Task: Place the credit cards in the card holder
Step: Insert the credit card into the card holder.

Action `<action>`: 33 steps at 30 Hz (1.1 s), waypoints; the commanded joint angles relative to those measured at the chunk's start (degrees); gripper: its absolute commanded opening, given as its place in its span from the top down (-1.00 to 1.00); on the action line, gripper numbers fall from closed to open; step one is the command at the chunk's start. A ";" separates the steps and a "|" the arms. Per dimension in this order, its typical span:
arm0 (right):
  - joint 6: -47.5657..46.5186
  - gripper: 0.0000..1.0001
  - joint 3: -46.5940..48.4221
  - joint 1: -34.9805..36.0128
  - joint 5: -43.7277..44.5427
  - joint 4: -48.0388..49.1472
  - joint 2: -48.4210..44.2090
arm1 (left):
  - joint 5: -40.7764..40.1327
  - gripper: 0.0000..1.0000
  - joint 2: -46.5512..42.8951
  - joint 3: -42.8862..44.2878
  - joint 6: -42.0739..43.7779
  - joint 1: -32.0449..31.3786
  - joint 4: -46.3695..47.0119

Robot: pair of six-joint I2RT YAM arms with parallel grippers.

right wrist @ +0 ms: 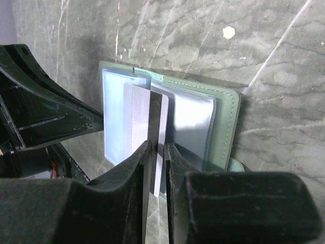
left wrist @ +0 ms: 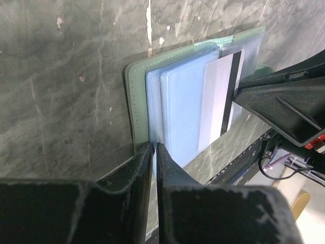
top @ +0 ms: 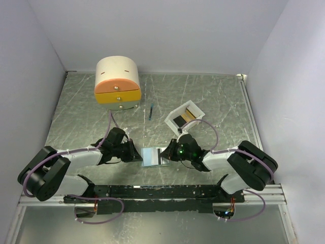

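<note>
The pale green card holder (top: 152, 156) lies open on the table between my two grippers, showing its clear blue-tinted sleeves (left wrist: 177, 107). My left gripper (left wrist: 154, 147) is shut on the near edge of one sleeve. A credit card (left wrist: 216, 101), its pale back with a dark stripe facing up, sits partly inside a sleeve. My right gripper (right wrist: 157, 147) has that card's (right wrist: 137, 117) outer edge between its jaws, which stand slightly apart around it. A gold card (top: 191, 113) and a black card (top: 179, 122) lie in the white tray (top: 171, 118).
A cream-and-orange drawer box (top: 117, 83) stands at the back left. A thin blue stick (top: 151, 112) lies between the box and the tray. White walls close in the marbled table on three sides. The black mounting rail (top: 152, 192) runs along the near edge.
</note>
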 commanded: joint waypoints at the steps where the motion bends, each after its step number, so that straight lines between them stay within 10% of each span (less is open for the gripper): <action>1: -2.14 0.63 2.09 0.16 2.63 -7.77 -2.65 | -2.25 0.61 0.75 1.65 1.94 -0.37 -2.19; 33: -0.70 0.28 5.71 3.24 1.22 -5.95 1.33 | -1.62 0.61 1.07 1.33 1.33 -0.39 -0.40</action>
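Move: The card is already part-way into the card holder. Its middle lies about 2 cm to the right hand's left, level with it front to back and 1 cm below. The blue sleeve it is going into is centred some 5 cm left of that hand, and the clear sleeve is about 2 cm to its right. The white tray stands roughly 17 cm ahead and 8 cm right. From the left hand, the card is about 7 cm to the right. With one fingertip at the card's outer long edge, the right hand pushes the card left towards the blue sleeve. First it eases less than 1 cm right, forward and up, the fingers spreading from slightly parted to about a third open, then it sweeps about 2 cm left, drawing back slightly. The left hand stays put, still holding the holder's left edge. ##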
